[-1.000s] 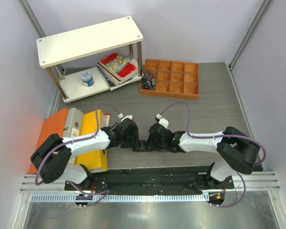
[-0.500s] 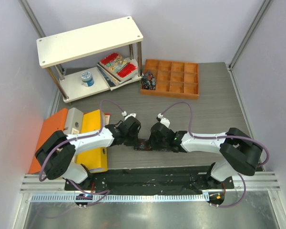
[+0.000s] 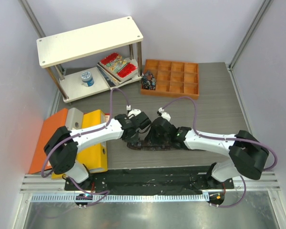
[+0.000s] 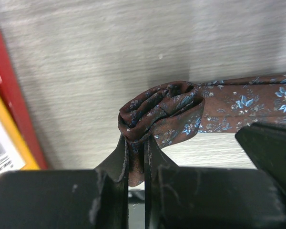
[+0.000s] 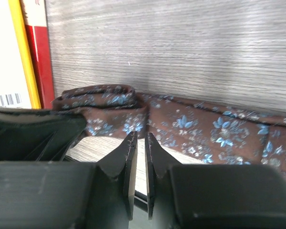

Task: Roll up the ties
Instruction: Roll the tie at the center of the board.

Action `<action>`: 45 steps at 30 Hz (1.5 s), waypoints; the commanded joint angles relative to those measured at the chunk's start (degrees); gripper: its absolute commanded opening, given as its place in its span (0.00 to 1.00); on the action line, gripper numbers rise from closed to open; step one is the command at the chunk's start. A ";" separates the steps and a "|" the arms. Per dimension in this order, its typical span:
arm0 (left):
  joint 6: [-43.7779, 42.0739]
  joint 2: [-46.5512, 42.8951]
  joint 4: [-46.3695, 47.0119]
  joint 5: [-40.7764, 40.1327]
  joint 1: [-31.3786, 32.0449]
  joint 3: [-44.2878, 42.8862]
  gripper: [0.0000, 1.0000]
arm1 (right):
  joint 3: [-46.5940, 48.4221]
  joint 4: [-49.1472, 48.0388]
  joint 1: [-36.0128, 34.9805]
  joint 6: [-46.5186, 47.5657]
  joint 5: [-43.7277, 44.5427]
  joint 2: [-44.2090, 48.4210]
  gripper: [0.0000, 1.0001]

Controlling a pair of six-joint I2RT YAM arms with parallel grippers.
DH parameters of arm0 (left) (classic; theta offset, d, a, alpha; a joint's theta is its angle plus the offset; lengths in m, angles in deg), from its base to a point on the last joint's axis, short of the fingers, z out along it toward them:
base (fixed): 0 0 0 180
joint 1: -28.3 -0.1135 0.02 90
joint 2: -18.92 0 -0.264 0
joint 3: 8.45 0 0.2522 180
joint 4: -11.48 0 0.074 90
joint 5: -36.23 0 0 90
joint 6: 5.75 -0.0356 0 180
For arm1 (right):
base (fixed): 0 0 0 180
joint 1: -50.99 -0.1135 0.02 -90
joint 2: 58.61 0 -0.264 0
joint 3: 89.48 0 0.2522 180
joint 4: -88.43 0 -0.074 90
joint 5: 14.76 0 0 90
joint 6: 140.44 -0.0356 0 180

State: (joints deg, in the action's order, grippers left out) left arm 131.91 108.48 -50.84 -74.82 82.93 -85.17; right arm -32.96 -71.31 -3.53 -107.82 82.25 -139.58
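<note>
A brown tie [image 4: 169, 109] with small blue flowers lies on the grey table, seen from above as a dark strip [image 3: 144, 147]. Its end is rolled into a small coil. My left gripper [image 4: 137, 143] is shut on that coil, with fabric squeezed between its fingers. The unrolled tie [image 5: 214, 131] runs off to the right. My right gripper [image 5: 141, 136] sits close beside the left one, its jaws nearly together, their tips close to the tie's near edge but holding nothing. From above, the left gripper [image 3: 136, 135] and right gripper [image 3: 157, 137] meet over the tie.
Orange, grey and yellow binders [image 3: 93, 138] lie just left of the grippers, their yellow-red edge [image 5: 26, 52] close to the coil. At the back stand a white shelf [image 3: 86, 40] with red books [image 3: 118, 64] and a small blue tin [image 3: 87, 77], and an orange compartment tray [image 3: 174, 78].
The left gripper has shut on the tie's end. Both grippers have shifted a little away from the bases, and the tie's end is now coiled.
</note>
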 commanded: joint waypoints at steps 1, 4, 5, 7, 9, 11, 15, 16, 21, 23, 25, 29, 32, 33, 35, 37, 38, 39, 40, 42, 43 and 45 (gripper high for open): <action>1.12 0.62 -5.50 -1.97 0.74 -2.87 0.00 | 1.18 -5.96 -0.32 -1.32 -2.17 -3.22 0.17; 1.21 0.70 -6.02 -1.01 0.91 -4.01 0.00 | 1.09 -10.79 -0.58 -1.76 -3.57 -6.64 0.17; 1.30 0.70 -6.11 -0.91 0.92 -4.36 0.00 | 1.18 -11.85 -0.59 -1.94 -4.71 -7.61 0.17; 1.65 0.71 -6.29 -0.39 0.92 -4.98 0.00 | 1.18 -15.18 -0.85 -2.90 -5.86 -9.55 0.17; 1.65 0.79 -6.29 0.23 0.92 -5.51 0.00 | 1.10 -17.13 -1.11 -3.61 -6.21 -11.75 0.17; 1.65 0.88 -6.11 1.19 0.92 -6.03 0.00 | 1.53 -19.33 -1.73 -4.14 -6.30 -13.41 0.17; 1.39 0.53 -5.85 2.51 0.92 -6.82 0.00 | 1.97 -20.82 -1.82 -4.23 -8.67 -14.92 0.17; 1.64 0.53 -5.94 2.51 0.92 -6.83 0.00 | 1.89 -21.44 -1.82 -4.23 -8.76 -14.92 0.17; 0.95 0.79 -5.32 3.39 0.92 -6.74 0.00 | 1.10 -21.36 -1.90 -3.44 -9.38 -13.61 0.17; 0.86 1.67 -6.37 2.26 0.92 -7.26 0.00 | 0.48 -18.73 -1.90 -3.00 -8.33 -12.38 0.16; 1.73 3.85 -10.74 -1.86 0.92 -8.49 0.00 | 0.13 -13.92 -1.82 -2.03 -4.57 -9.40 0.16; 2.44 7.29 -17.18 -7.23 1.79 -13.14 0.00 | -1.62 -5.20 -1.20 -0.89 -1.39 -3.24 0.17; 2.88 9.13 -19.73 -9.26 2.85 -15.25 0.00 | -4.43 -0.27 0.03 -0.54 0.46 3.17 0.17; 3.05 9.66 -20.17 -9.61 3.11 -15.70 0.00 | -5.40 0.69 0.38 -0.62 0.73 4.84 0.17; 3.58 11.15 -21.40 -10.40 3.55 -16.75 0.00 | -8.30 3.33 1.78 -0.89 1.52 10.27 0.18; 3.84 12.48 -22.45 -11.10 3.99 -18.24 0.00 | -11.19 6.41 3.27 -1.41 1.87 13.98 0.18; 4.37 13.00 -23.50 -11.54 4.60 -18.86 0.00 | -12.17 7.11 3.72 -1.67 2.05 17.48 0.19; 4.72 14.66 -24.39 -11.98 4.95 -19.65 0.00 | -13.22 8.77 4.16 -1.94 2.40 19.60 0.19; 5.16 15.46 -25.18 -12.51 5.39 -21.31 0.00 | -14.71 9.92 4.60 -2.20 2.75 21.36 0.19; 6.48 18.53 -27.89 -14.00 6.71 -23.25 0.00 | -15.86 13.34 5.83 -2.91 3.80 26.62 0.19; 7.35 19.94 -29.21 -14.71 7.06 -25.52 0.00 | -16.30 14.49 6.27 -3.17 4.24 28.22 0.19; 9.64 22.49 -33.07 -16.55 8.38 -28.17 0.00 | -16.31 18.26 7.15 -3.17 5.30 32.43 0.20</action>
State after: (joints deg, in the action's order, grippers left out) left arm 136.87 127.87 -75.67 -86.04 89.27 -108.14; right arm -49.22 -60.23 2.45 -110.18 83.99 -113.13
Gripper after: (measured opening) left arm 0.060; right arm 0.192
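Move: The left fingers already pinch the tie's roll, its bulk a centimetre or so ahead and 2 cm below. The flat strip's near stretch starts some 5 cm to their right, 1 cm ahead, 5 cm down; the yellow binder's middle is about 15 cm left, level fore and aft and a touch lower. From the right hand, the roll lies about 6 cm left, 1 cm ahead, 2 cm down; the strip passes about 5 cm below, 1 cm ahead. Down and to the left, about 5 cm each way, the right hand goes with its fingers nearly shut towards the roll, pauses low beside it, then rises about 4 cm and sweeps some 15 cm right along the strip, drawing slightly back. The left hand keeps its pinch, rises a little, then rolls its wrist some 20 degrees so the fingertips swing to point leftward, turning the roll. ##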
